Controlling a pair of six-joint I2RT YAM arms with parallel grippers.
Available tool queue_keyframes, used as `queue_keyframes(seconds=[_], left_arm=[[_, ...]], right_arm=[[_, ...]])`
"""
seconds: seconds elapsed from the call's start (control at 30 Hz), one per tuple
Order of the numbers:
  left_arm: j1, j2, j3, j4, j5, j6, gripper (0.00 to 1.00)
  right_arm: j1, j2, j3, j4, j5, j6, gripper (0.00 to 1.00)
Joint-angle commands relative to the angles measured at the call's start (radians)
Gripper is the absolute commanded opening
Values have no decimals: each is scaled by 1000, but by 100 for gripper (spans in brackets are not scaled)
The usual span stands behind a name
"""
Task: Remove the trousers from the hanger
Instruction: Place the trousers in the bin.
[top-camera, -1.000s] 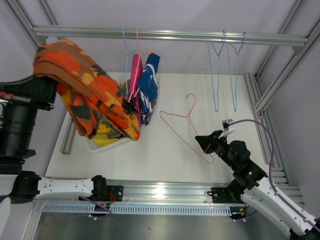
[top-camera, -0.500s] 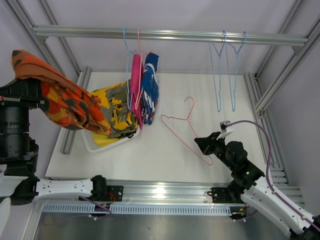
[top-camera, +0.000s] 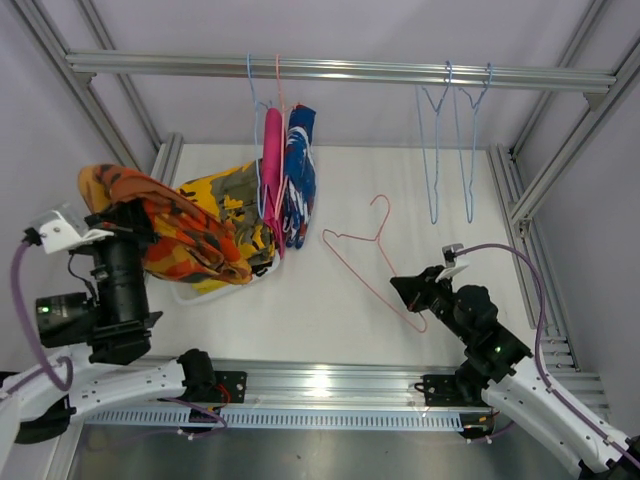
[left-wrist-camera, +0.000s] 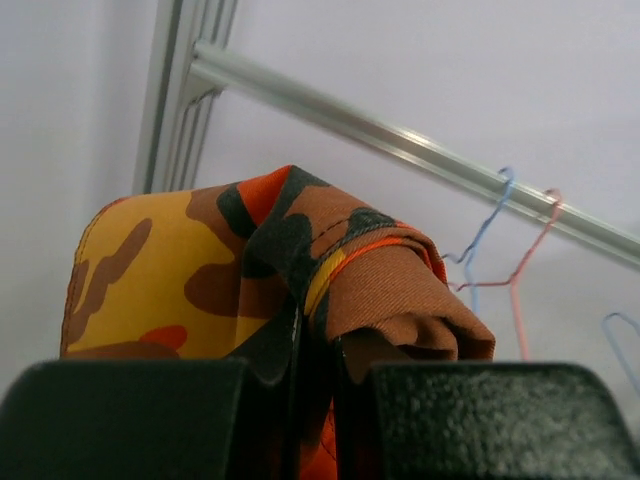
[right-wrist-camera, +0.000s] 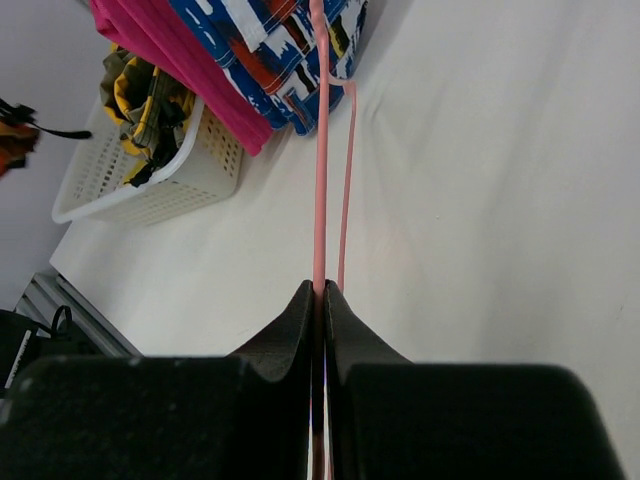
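My left gripper (top-camera: 135, 215) is shut on the orange camouflage trousers (top-camera: 190, 240), which drape over the white basket (top-camera: 215, 292). In the left wrist view a fold of that cloth (left-wrist-camera: 200, 260) is pinched between the left gripper (left-wrist-camera: 315, 350) jaws. My right gripper (top-camera: 402, 288) is shut on the bare pink hanger (top-camera: 365, 250), held low over the table; the right wrist view shows the right gripper (right-wrist-camera: 320, 295) clamping that hanger's wire (right-wrist-camera: 321, 150). Magenta trousers (top-camera: 270, 160) and blue-and-white trousers (top-camera: 300, 170) hang on hangers from the rail (top-camera: 350, 70).
Yellow-and-dark camouflage trousers (top-camera: 235, 200) lie in the basket (right-wrist-camera: 150, 185) at the left. Two bare blue hangers (top-camera: 450, 150) hang at the rail's right end. Aluminium frame posts stand along both sides of the table.
My left arm has come down and to the right with the orange camouflage trousers, which now sag over the basket. The right arm and pink hanger have stayed put.
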Motion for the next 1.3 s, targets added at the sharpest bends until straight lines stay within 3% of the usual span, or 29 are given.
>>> queue_keyframes(seconds=[0.0, 0.03, 0.1, 0.13, 0.17, 0.4, 0.7, 0.93, 1.07, 1.17, 1.23, 1.27], left_arm=[[102, -48, -52, 50, -18, -186, 1], [128, -58, -55, -131, -44, -264, 1], [214, -84, -38, -462, -55, -679, 1], [242, -87, 23, -830, -57, -844, 1], [265, -78, 42, -965, -84, -1090, 1], [285, 13, 57, -1303, -195, -1390, 1], [303, 145, 11, -1490, -285, -1665, 1], [447, 310, 65, -1612, -215, -1844, 1], [533, 399, 79, -1555, -187, -1845, 25], [567, 473, 126, -1517, -181, -1817, 27], [576, 513, 154, -1514, -181, -1808, 39], [584, 531, 198, -1509, -181, -1800, 57]], right_arm=[[-2, -34, 9, -8, 4, -17, 0], [-3, -45, 10, -14, 4, -18, 0], [-4, -51, 9, -30, -1, -18, 0], [-4, -59, 7, -34, -1, -17, 0], [-4, -63, 7, -46, -1, -20, 0], [-4, -88, -13, -54, -4, -21, 0], [-4, -77, -19, -34, -21, -17, 0], [-4, -73, -19, -19, -33, -12, 0], [-4, -57, -13, -10, -70, -26, 0], [-4, -22, -13, 0, -76, -40, 0], [-4, -2, -17, 24, -85, -44, 0], [-5, 18, -23, 30, -87, -44, 0]])
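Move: The white bin that the orange camouflage trousers are going to lies about 15 cm ahead of the left gripper, hardly to its right, and some 44 cm below. Close beyond the bin's right side hang the pink trousers, about 20 cm ahead and 17 cm right of the gripper; the blue patterned trousers hang level with the pink pair and 5 cm farther right. From the right gripper, the bin is roughly 14 cm ahead and 44 cm to the left, 12 cm lower. Swing the left gripper steeply down, about 20 cm, with the orange camouflage trousers still pinched, then ease it forward over the bin as the drop levels out. Tip the fingers down and turn them some 30 degrees counter-clockwise, and near the end open them to release the trousers. Let the right gripper keep its hold on the pink hanger. ##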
